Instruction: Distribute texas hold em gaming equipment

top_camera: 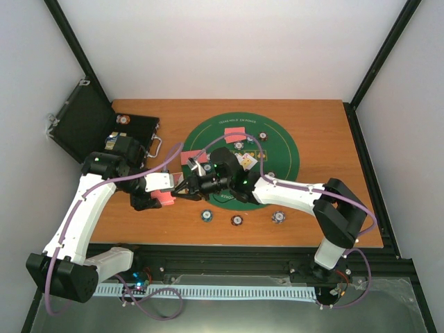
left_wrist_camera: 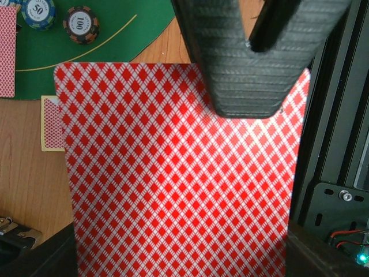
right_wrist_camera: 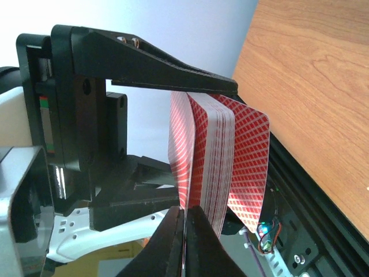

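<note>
My left gripper point(top_camera: 168, 192) is shut on a deck of red-backed playing cards point(top_camera: 164, 199), held above the wood left of the mat. The deck's top back point(left_wrist_camera: 179, 173) fills the left wrist view, and the fingers holding it are hidden. My right gripper point(right_wrist_camera: 184, 218) has come in from the right and is shut on the edge of one card point(right_wrist_camera: 180, 144), which bows away from the rest of the deck point(right_wrist_camera: 219, 161). One of its fingers point(left_wrist_camera: 253, 57) lies over the deck's top. Poker chips point(top_camera: 207, 215) point(top_camera: 236, 220) point(top_camera: 279, 217) lie near the front edge.
The green felt mat point(top_camera: 284, 149) carries red-backed cards point(top_camera: 235, 134), face-up cards point(top_camera: 247, 160) and chips point(top_camera: 263, 136). An open black case point(top_camera: 83, 128) with chips point(top_camera: 123, 120) sits at the back left. A lone card point(left_wrist_camera: 52, 124) lies on the wood beside the mat.
</note>
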Tool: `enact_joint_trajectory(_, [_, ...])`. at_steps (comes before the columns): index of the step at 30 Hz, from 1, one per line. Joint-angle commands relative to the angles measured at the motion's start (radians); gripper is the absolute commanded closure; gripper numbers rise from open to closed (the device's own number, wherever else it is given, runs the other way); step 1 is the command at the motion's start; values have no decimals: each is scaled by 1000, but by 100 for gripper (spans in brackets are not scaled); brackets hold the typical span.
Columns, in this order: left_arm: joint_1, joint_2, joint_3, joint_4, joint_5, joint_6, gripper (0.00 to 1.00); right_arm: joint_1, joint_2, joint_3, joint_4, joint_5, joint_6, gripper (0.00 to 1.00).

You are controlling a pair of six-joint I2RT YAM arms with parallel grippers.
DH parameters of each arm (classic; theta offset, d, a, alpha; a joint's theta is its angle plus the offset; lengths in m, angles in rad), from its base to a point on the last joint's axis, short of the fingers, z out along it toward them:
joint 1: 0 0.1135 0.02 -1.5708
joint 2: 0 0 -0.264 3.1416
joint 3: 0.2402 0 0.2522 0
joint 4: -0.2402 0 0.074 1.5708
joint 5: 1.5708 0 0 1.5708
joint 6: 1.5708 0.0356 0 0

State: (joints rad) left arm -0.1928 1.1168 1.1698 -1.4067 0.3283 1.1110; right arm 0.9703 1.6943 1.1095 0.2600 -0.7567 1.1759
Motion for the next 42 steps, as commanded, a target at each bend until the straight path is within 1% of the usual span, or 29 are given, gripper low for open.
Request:
enact_joint_trajectory(1, [3, -14, 22, 4, 8, 10, 97, 6, 4, 38, -22, 3, -19, 97])
enact_joint_trajectory(4, [3, -12, 23, 5, 6, 11, 97, -1, -11, 25, -28, 9, -22, 97])
enact_joint_trajectory(9, [3, -12, 22, 6, 6, 10, 97, -30, -45, -27, 24, 2, 4, 97])
enact_joint_trajectory(21, [3, -14, 24, 5, 7, 9, 97, -95, -121, -102, 37, -12, 10, 97])
enact_joint_trajectory(24, [2, -15, 25, 3, 7, 9, 97, -133, -152, -136, 32, -21, 6, 97])
enact_joint_trajectory(30, [3, -14, 26, 3, 8, 10, 97, -248, -233, -208, -16, -52, -27, 97])
enact_joint_trajectory(32, [1, -14, 27, 3, 9, 10, 97, -249, -228, -198, -39, -62, -49, 97])
enact_joint_trajectory(33, [2, -13, 25, 4, 9, 11, 97, -239, -219, -192, -36, -65, -49, 91])
enact_joint_trajectory(35, [2, -10, 27, 4, 9, 9, 97, -198, -194, -174, -34, -60, -55, 60])
enact_joint_trajectory(36, [2, -8, 28, 4, 11, 8, 97, -178, -175, -157, -32, -60, -60, 52])
enact_joint_trajectory(37, [2, -8, 29, 3, 13, 7, 97, -157, -157, -143, -31, -60, -63, 47])
enact_joint_trajectory(38, [3, -9, 30, 3, 14, 7, 97, -141, -139, -125, -31, -58, -64, 44])
enact_joint_trajectory(39, [3, -9, 30, 2, 13, 6, 97, -127, -120, -110, -27, -58, -62, 44])
enact_joint_trajectory(42, [2, -12, 30, 0, 10, 6, 97, -98, -69, -63, -1, -63, -45, 47])
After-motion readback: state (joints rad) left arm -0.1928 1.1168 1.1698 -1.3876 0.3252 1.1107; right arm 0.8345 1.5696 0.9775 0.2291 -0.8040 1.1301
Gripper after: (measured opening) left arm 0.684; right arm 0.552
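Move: The right fingers already pinch the edge of the outer card of the deck, whose middle is about 3 cm to their left and 1 cm ahead. The community-card row on the mat lies roughly 22 cm right, 12 cm ahead and 20 cm below. The nearest face-down cards are about 12 cm ahead and 4 cm right, the teal chips some 11 cm back and 9 cm right. From the left hand the row is about 26 cm right, 14 cm ahead. Keep the deck steady in the left gripper and draw the pinched card off it with the right, slowly at first, then sweeping about 9 cm right and 6 cm forward while turning some 10 degrees clockwise. At the far end of the sweep spring the right fingers open to let go of the card, then swing back left and backward about 5 cm towards the deck. ##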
